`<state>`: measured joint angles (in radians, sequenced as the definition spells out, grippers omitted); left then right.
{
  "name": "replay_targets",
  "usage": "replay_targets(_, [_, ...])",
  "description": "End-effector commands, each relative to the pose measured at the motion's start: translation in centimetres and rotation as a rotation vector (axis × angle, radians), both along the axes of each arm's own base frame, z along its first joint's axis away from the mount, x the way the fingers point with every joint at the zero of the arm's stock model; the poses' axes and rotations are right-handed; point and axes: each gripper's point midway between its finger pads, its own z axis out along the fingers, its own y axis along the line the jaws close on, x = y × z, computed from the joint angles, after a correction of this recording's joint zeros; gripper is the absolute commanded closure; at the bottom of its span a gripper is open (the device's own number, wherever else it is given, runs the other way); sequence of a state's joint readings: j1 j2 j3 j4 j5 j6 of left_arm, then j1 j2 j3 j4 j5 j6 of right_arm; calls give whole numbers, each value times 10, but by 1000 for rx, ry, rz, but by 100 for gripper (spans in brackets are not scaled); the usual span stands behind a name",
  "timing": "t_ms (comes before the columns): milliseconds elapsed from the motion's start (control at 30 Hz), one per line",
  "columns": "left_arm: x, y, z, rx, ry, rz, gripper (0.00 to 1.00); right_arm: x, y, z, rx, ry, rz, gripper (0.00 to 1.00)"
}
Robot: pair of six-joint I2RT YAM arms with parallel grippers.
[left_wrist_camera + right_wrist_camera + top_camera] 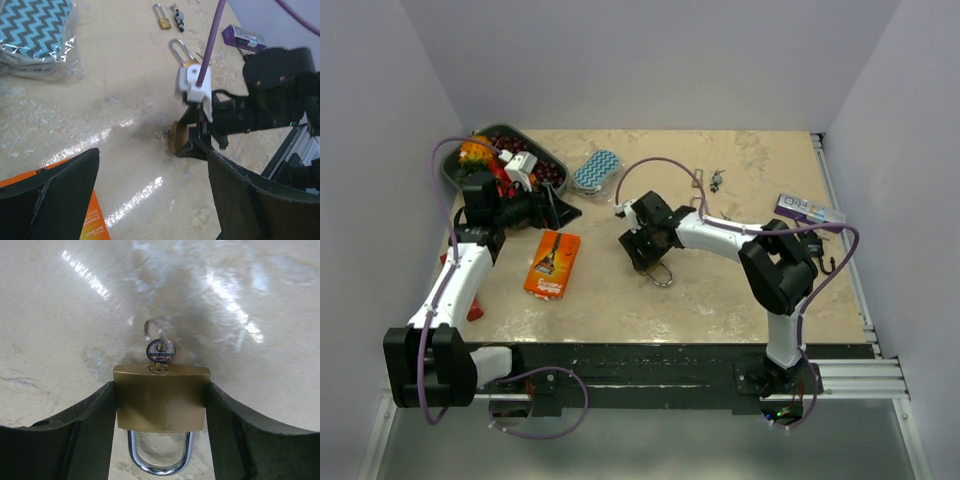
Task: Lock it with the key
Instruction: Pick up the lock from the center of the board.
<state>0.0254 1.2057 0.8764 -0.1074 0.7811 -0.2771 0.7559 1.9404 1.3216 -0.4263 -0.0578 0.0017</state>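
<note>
A brass padlock (160,397) lies flat on the table with its chrome shackle (159,465) pointing back toward my right wrist. A key (161,351) with a round dark head sticks out of the keyhole in its far end. My right gripper (160,390) is shut on the padlock, one finger pressed flat against each side of the brass body. In the top view that gripper (645,250) sits at mid-table with the shackle (661,276) showing below it. My left gripper (152,170) hovers open and empty over bare table, facing the padlock (177,140) from the left.
An orange box (552,263) lies under the left gripper's near finger. A blue chevron pack (596,168) and a tray of fruit (548,165) sit at the back left. Two other padlocks (163,20) (182,52), spare keys (179,20) and a purple box (808,210) lie behind the right arm.
</note>
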Motion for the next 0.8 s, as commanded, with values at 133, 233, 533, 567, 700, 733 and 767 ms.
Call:
replay_targets(133, [-8,-10,1,-61,-47,-4,9,75,9,129,355,-145,-281,100])
replay_targets(233, [-18,-38,0,-80,-51,-63,9,88,10,173,488,-186,-352,100])
replay_targets(533, [-23,-103,9,-234,-26,-153,9,101,25,254,770,-204,-478,100])
replay_targets(567, [-24,-109,8,-242,-22,-167,9,101,25,261,789,-203,-485,100])
replay_targets(700, [-16,-128,8,-264,-4,-161,9,99,30,269,836,-179,-497,100])
replay_targets(733, [-15,-131,10,-273,-13,-162,9,99,30,270,843,-174,-500,100])
replay_targets(767, [-17,-135,9,-276,-6,-167,9,97,31,269,851,-161,-505,100])
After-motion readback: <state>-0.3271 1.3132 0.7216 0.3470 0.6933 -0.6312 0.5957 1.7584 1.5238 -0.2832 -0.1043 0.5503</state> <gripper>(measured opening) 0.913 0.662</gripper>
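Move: My right fingers already grip the brass lock at the centre of the board. My open left hand, where I take it, waits about 18 cm to the left, 3 cm farther out and 19 cm higher; from that left hand the lock is 18 cm right, 3 cm back and 19 cm below. From my right hand the orange box lies about 22 cm left, level with it; the other brass lock lies some 14 cm right and 15 cm farther out. I keep my grip on the lock body and raise it off the board with my right hand, about 19 cm up and 9 cm forward, tipping the fingers from steeply down towards ahead-left and turning them some 30 degrees clockwise. Meanwhile my open left hand first eases down and back a little, then sweeps about 12 cm right towards the shackle, touching nothing. ##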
